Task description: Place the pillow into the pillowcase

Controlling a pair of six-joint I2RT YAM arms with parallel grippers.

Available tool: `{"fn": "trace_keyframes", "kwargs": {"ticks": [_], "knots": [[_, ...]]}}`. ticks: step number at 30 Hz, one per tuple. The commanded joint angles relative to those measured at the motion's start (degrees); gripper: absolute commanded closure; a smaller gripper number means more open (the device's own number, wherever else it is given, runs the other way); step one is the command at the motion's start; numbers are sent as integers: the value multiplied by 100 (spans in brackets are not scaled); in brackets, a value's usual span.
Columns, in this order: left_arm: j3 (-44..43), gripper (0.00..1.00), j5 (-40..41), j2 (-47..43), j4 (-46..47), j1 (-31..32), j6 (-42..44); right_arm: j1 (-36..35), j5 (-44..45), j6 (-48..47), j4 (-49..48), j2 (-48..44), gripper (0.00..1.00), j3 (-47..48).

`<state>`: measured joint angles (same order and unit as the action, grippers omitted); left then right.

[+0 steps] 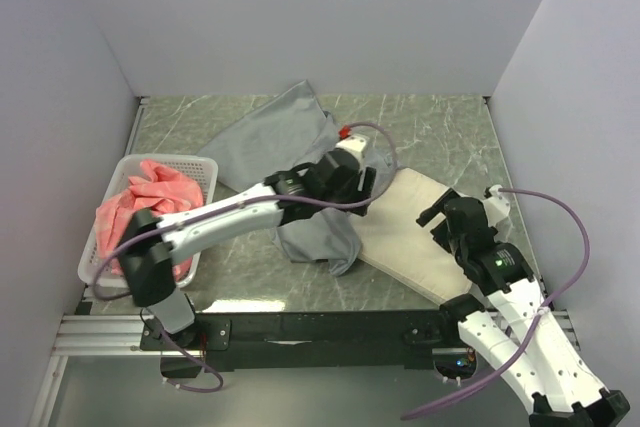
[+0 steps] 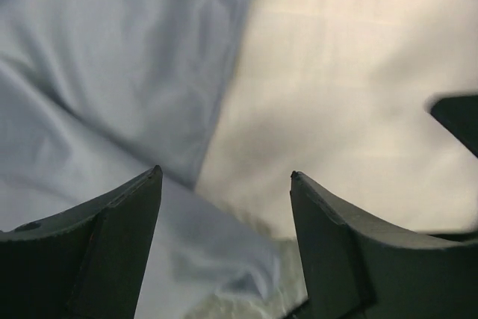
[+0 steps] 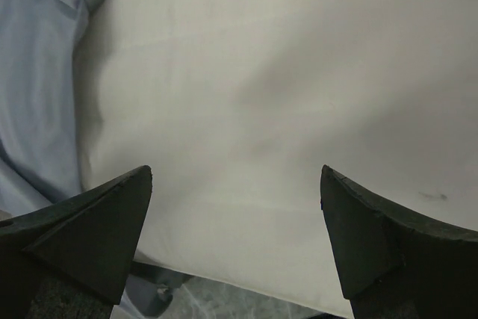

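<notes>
The cream pillow [image 1: 405, 237] lies flat on the table right of centre, its left end against the grey pillowcase [image 1: 268, 137], which is spread toward the back and bunched up [image 1: 320, 237] at the front. My left gripper [image 1: 366, 187] hovers over the seam where pillowcase [image 2: 112, 72] meets pillow [image 2: 351, 95]; it [image 2: 224, 175] is open with nothing between the fingers. My right gripper [image 1: 464, 205] is above the pillow's right part, open [image 3: 236, 173] and wide over the pillow [image 3: 284, 95], holding nothing. A fold of pillowcase [image 3: 37, 80] shows at the left of the right wrist view.
A white lattice basket [image 1: 203, 164] with a pink-red cloth [image 1: 150, 209] stands at the left edge of the marbled table [image 1: 440, 132]. Grey walls close the table on three sides. A black rail [image 1: 320, 327] runs along the near edge.
</notes>
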<state>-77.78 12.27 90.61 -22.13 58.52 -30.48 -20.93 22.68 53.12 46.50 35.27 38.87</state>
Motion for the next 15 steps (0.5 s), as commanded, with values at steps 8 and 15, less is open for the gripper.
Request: {"fn": "trace_keyframes", "kwargs": {"ticks": [8, 15], "knots": [[-1546, 28, 1426, 2283, -1179, -7, 763, 229, 475, 805, 1353, 437, 0, 569], [-2530, 94, 1296, 2559, -1241, -122, 1034, 265, -157, 664, 293, 683, 0, -239]]}}
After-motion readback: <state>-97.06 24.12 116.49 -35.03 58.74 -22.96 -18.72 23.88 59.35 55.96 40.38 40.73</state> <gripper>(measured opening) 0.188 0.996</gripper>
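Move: The upper layer of the pillowcase's open edge lies some 11 cm below the open left hand and about 5 cm ahead, barely to its right. The bare part of the pillow is centred around 13 cm to this hand's right and 7 cm back, lower by 12 cm. From the right hand, open over the pillow, that edge lies about 12 cm left, 7 cm ahead and 8 cm below. The left hand drops about 11 cm and reaches 5 cm forward, rolling some 25 degrees, and pinches the pillowcase edge. ##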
